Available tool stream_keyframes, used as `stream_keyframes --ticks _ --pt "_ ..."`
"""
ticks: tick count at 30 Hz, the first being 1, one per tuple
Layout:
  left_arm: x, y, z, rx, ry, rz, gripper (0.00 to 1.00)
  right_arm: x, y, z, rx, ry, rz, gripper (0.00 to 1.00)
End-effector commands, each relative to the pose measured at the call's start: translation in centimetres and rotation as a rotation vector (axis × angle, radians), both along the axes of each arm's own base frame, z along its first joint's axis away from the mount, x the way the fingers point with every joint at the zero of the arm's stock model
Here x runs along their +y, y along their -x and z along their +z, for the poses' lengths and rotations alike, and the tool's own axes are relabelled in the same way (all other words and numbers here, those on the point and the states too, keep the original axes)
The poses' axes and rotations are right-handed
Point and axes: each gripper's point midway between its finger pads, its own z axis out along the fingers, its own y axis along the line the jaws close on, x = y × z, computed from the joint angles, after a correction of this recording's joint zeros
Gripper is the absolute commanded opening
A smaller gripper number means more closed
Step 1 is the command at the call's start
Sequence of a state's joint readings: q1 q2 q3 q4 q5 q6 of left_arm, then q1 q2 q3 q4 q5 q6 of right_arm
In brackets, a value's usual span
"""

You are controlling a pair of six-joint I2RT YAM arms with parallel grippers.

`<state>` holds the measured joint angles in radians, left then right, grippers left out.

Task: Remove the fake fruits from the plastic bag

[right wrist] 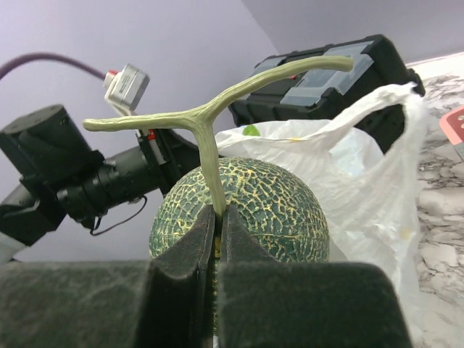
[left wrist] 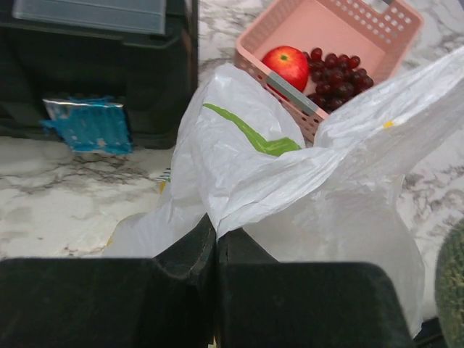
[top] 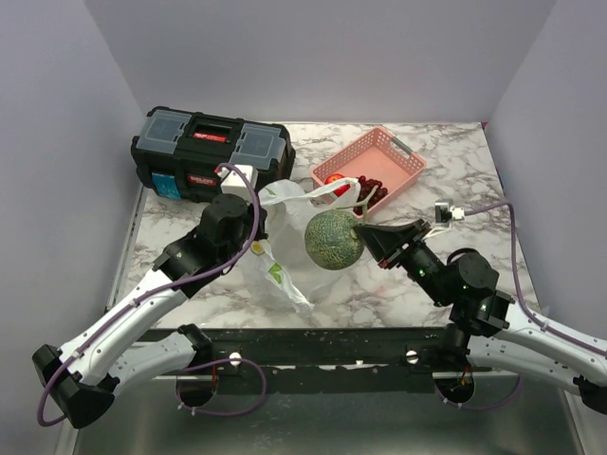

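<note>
My right gripper (right wrist: 218,214) is shut on the pale green stem (right wrist: 206,116) of the dull-green netted melon (right wrist: 268,210). In the top view the melon (top: 334,240) is out of the plastic bag (top: 281,248), just to its right, with the right gripper (top: 365,230) at its right side. My left gripper (left wrist: 216,232) is shut on a fold of the crinkly white plastic bag (left wrist: 290,167) and holds its top up. The red apple (left wrist: 286,65) and the dark red grapes (left wrist: 337,76) lie in the pink basket (left wrist: 326,22).
A black toolbox (top: 209,147) stands at the back left, with a blue packet (top: 163,185) against its front. The pink basket (top: 403,163) sits at the back, right of the bag. Grey walls close in the marble table on three sides.
</note>
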<state>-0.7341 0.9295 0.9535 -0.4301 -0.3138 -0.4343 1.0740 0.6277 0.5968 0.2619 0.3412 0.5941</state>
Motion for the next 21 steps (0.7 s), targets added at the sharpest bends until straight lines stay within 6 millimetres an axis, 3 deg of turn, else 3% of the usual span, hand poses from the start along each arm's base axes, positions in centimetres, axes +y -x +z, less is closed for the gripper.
stream_keyframes --ticks 1,4,9,17,21 --pt "4.4 -1.0 -0.1 -0.033 -0.035 0.231 0.0 -2.1 -0.4 3.0 0.025 -0.11 -0.073 0.01" --pt "6.3 -1.4 -1.5 0.001 -0.031 0.359 0.0 -2.6 -0.7 3.4 0.019 -0.083 -0.104 0.01" --pt "8.6 -1.1 -2.1 0.054 0.004 0.488 0.0 -4.0 -2.2 1.5 0.09 0.018 -0.227 0.01" --pt "10.4 -0.6 -0.2 -0.029 0.051 0.527 0.0 -6.9 -4.5 -0.8 0.122 0.21 -0.452 0.01" --pt "10.8 -0.7 -0.5 -0.076 0.098 0.54 0.0 -6.6 -5.5 -2.2 0.131 0.306 -0.502 0.01"
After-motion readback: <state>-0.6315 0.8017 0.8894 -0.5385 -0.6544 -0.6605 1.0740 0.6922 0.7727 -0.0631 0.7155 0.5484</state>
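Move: The melon already hangs by its stem from the right hand's shut fingers, and the pink basket's middle lies about 33 cm ahead of that hand, 5 cm to its right and 29 cm lower. Also from the right hand, the apple is some 28 cm ahead and 5 cm left, the grapes 27 cm ahead and 4 cm right, both about 30 cm below. The left hand grips the bag's rim, with the bag's body about 5 cm back, 5 cm right and 14 cm below; the toolbox is roughly 24 cm ahead, 18 cm left and 18 cm below. The right hand keeps its pinch on the stem and carries the melon right and forward, about 5 cm one way and 4 cm the other, away from the bag and towards the pink basket, rising a couple of centimetres before sinking a little below its starting height while the wrist swings some 20 degrees clockwise and its left side dips. Meanwhile the left hand, still shut on the rim, drags the bag about 10 cm to the left, nearer the toolbox side, slowing towards the end and turning nearly 30 degrees counter-clockwise. ##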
